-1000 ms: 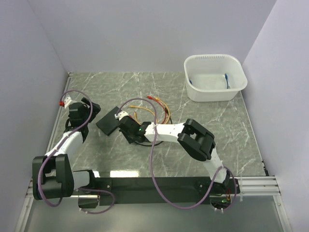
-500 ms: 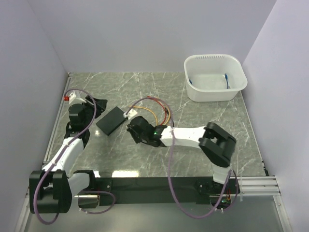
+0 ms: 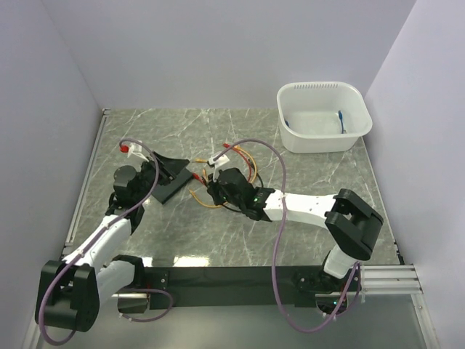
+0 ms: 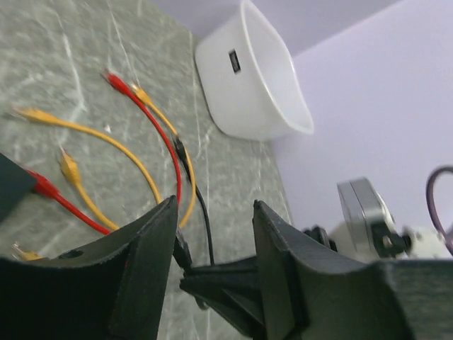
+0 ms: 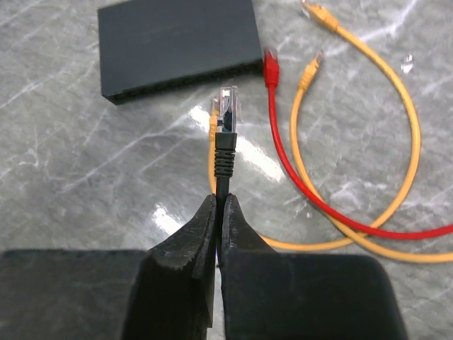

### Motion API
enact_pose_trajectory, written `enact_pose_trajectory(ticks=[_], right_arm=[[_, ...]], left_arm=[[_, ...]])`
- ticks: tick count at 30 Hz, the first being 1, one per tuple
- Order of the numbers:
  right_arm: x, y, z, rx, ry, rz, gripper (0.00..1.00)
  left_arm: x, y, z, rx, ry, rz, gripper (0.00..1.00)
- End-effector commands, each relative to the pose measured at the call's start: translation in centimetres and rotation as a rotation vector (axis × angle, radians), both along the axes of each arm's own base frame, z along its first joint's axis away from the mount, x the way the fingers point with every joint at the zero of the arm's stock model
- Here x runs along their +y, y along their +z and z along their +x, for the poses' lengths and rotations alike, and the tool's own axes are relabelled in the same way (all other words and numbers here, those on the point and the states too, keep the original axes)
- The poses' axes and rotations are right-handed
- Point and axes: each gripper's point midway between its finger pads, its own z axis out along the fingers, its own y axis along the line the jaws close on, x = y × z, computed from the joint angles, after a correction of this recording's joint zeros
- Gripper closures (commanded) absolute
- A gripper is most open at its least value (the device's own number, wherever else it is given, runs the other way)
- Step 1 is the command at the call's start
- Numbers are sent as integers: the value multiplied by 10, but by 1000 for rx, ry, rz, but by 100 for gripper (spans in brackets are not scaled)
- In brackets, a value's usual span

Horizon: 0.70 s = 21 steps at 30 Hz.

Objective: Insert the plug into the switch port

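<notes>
The plug (image 5: 228,106), clear-tipped on a black cable, sticks out ahead of my right gripper (image 5: 219,202), which is shut on the cable just behind the boot. It hangs a short way from the flat black switch box (image 5: 177,42), tip towards the box's near edge. No port shows on that edge. From above, the right gripper (image 3: 212,186) sits just right of the box (image 3: 168,187). My left gripper (image 3: 178,166) lies over the box's far end. Its jaws (image 4: 214,204) stand partly apart, with the box (image 4: 10,188) off beside the left finger.
Loose red (image 5: 283,156) and yellow (image 5: 396,142) patch cables curl on the marble right of the box. A white tub (image 3: 323,116) stands at the back right. Purple arm cables loop above both arms.
The left arm swung right onto the box's far end and its jaws narrowed. The right gripper stayed shut and rose with the black cable.
</notes>
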Motion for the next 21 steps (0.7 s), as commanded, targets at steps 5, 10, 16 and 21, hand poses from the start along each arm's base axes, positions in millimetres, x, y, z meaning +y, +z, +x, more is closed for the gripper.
enact_pose_trajectory(ticks=[5, 10, 16, 21], right_arm=[[-6, 31, 14, -8, -38, 130, 100], [-12, 38, 16, -7, -48, 159, 100], [-13, 41, 15, -10, -42, 165, 100], [-14, 41, 13, -9, -33, 168, 100]], left_arm=[[-31, -3, -25, -36, -168, -10, 50], [-38, -22, -27, 2, -208, -1, 49], [-48, -31, -24, 12, -253, -57, 48], [-60, -25, -24, -15, -306, -93, 43]])
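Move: The black plug in the right gripper lies about 9 cm right of the left hand, 2 cm back and some 10 cm below. The switch's middle is roughly 3 cm to the left hand's left, 2 cm ahead and 18 cm below. From the right hand, the switch sits about 15 cm left and 6 ahead, the red plug 6 left and 8 ahead, the nearest yellow plug 8 left and 3 ahead, all some 10 cm lower. Down and to the right goes the left hand, slightly back too, about 8 cm in all, closing in on the black plug as the wrist turns some 15 degrees clockwise and tips a little down, fingers staying half open. The right hand keeps its pinch on the cable just behind the plug, easing a couple of centimetres right and up, then slightly forward. ##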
